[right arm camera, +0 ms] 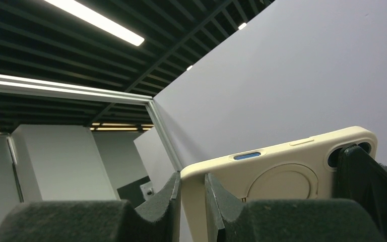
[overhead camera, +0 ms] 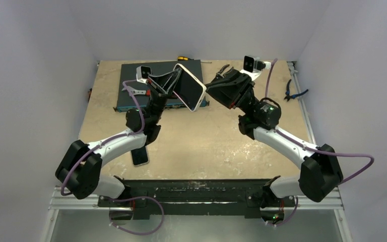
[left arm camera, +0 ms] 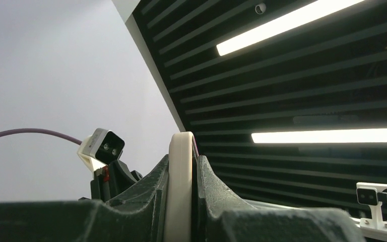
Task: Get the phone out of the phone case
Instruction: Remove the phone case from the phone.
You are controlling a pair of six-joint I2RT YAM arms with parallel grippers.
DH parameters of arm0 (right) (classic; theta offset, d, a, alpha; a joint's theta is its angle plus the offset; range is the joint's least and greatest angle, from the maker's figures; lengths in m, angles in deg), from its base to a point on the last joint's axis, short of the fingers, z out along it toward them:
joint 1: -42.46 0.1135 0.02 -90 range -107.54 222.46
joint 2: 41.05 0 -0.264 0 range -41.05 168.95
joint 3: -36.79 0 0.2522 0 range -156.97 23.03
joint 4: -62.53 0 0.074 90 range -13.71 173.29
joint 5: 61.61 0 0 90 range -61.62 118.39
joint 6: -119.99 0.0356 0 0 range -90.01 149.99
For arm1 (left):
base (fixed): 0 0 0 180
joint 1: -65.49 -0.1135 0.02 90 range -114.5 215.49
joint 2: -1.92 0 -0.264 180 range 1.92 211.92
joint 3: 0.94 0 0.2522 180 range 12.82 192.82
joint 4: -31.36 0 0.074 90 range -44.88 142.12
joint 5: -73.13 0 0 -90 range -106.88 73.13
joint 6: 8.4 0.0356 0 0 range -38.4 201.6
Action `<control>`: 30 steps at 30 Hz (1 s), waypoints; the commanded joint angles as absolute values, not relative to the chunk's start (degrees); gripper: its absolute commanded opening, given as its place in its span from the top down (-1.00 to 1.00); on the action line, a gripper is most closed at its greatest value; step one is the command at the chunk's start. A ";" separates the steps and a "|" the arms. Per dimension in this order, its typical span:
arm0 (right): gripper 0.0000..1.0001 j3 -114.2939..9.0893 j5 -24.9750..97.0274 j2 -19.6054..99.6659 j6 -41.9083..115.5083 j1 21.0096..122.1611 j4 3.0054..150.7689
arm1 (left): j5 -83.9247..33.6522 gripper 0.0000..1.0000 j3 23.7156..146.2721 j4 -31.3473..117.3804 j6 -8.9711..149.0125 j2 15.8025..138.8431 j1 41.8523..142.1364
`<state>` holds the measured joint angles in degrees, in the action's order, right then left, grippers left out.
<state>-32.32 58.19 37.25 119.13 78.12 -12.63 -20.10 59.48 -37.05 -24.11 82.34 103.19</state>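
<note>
The phone [overhead camera: 188,89], dark screen up, sits inside the cream phone case [overhead camera: 193,75] and is held tilted in the air above the back of the table. My left gripper [overhead camera: 174,80] is shut on the case's left end. In the left wrist view the case edge [left arm camera: 180,181] stands upright between the left gripper's [left arm camera: 182,161] fingers. My right gripper [overhead camera: 209,86] is shut on the opposite corner. The right wrist view shows the case back [right arm camera: 282,171], with a blue side button [right arm camera: 247,156] and a round ring, its corner pinched by the right gripper [right arm camera: 192,187].
A second phone [overhead camera: 140,156] lies on the table under the left arm. A dark flat box [overhead camera: 131,88] sits at the back. A screwdriver [overhead camera: 184,58] and pliers [overhead camera: 224,68] lie at the back edge. More pliers [overhead camera: 295,94] lie at the right.
</note>
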 commanded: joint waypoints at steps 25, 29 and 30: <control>-0.45 -30.79 52.86 12.25 78.35 77.46 51.64 | -19.66 1.00 65.51 5.24 8.56 59.85 102.73; -0.44 -29.21 52.95 11.43 78.29 77.46 52.97 | -18.06 1.00 65.71 5.14 8.78 58.93 102.69; -0.46 -29.05 53.33 11.67 78.91 77.45 53.09 | -17.82 1.00 65.85 5.07 8.84 58.90 102.76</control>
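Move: Between the two hands hangs the cased phone, pinched at both ends. Its middle is about 4 cm to the left hand's right, 3 cm back and 2 cm up; from the right hand, some 5 cm left, 3 cm ahead and 2 cm down. Well below, roughly 45 cm under the left hand, are the network switch (about 18 cm ahead, 9 cm left) and the wrench on it (about 14 cm ahead, 15 cm left). Letting go of the case end, the right hand opens wide as it backs off about 2 cm, then sinks some 6 cm and swings forward past its start; the wrist turns roughly 40 degrees, tipping the fingers leftward and clockwise until they gape around that end. Keeping its pinch, the left hand draws back and up slightly, then returns and dips, rolling its right side down and turning counter-clockwise. ##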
